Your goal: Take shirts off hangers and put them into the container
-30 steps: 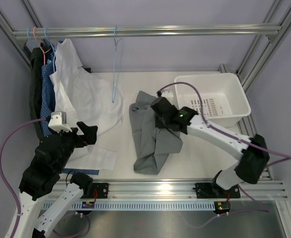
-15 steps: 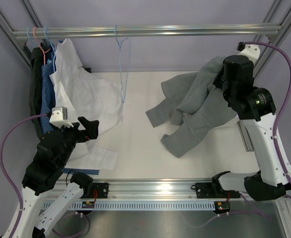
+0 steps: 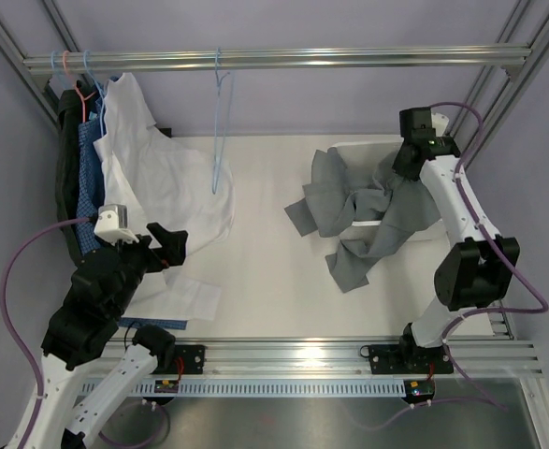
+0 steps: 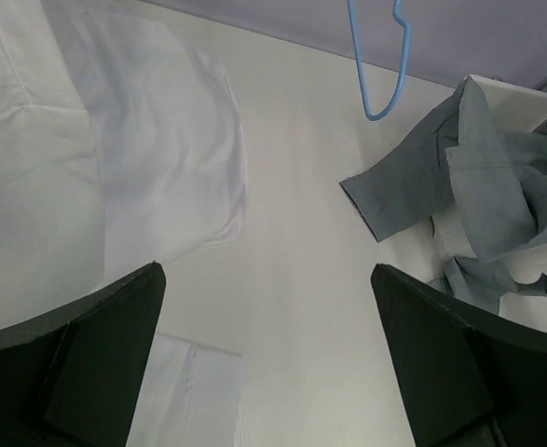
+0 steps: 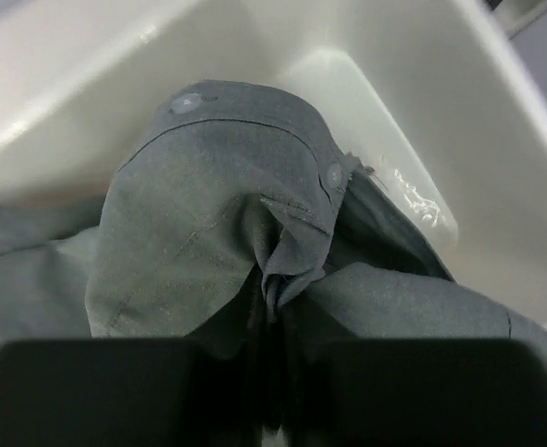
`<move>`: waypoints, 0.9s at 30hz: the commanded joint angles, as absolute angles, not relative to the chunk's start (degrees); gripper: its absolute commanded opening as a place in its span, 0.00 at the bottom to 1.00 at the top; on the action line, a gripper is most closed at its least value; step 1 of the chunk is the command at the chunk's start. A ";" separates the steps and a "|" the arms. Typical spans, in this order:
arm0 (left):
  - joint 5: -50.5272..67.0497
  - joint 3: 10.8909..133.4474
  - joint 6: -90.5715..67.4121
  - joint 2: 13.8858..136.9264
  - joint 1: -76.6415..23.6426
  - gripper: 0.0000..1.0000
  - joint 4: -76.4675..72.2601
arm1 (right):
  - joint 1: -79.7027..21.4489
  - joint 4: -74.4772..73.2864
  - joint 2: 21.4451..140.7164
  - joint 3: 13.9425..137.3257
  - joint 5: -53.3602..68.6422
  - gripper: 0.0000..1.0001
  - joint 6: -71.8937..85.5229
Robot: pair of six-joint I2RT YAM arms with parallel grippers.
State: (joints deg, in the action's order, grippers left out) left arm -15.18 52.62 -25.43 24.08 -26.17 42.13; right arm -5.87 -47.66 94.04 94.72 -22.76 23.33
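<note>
The grey shirt lies bunched over the white container, with a sleeve and its hem spilling over the left rim onto the table. My right gripper sits low over the container's back part. In the right wrist view its jaws pinch a gathered fold of the grey shirt above the container's wall. My left gripper stands wide open near the white shirt; nothing lies between its fingers. An empty light blue hanger hangs from the rail.
The aluminium rail crosses the back. At its left end hang the white shirt, a blue checked shirt and a dark shirt on hangers. The white shirt's tail lies on the table beside my left gripper.
My right arm lifted the grey shirt off the middle of the table, swung it right, and lowered it onto the container. The empty hanger swayed. The left arm hardly moved.
</note>
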 commanded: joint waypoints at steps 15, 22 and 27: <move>-11.08 52.91 -26.54 26.54 -26.02 0.99 41.93 | -7.82 -46.94 65.06 76.93 -5.72 0.94 23.63; -10.99 54.05 -24.53 29.53 -26.02 0.99 40.26 | -18.70 -45.27 55.29 57.59 -4.74 0.96 30.13; -11.34 53.79 -24.17 30.50 -26.02 0.99 39.38 | -30.05 -39.57 56.77 48.53 -8.78 0.96 39.71</move>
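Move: The right hand, just beginning to open on the grey shirt, is over the container, whose middle lies about 5 cm back, 1 cm left and 7 cm below. The shirt's trailing sleeve lies on the table some 25 cm back, 14 cm left and 12 cm down; its draped flap is roughly 6 cm back and 20 cm left, 5 cm lower. From the left hand, the container is about 15 cm ahead, 57 cm right and 14 cm below. Right hand dips, releases the shirt, then arcs about 19 cm back and leftward, down towards the trailing sleeve. ##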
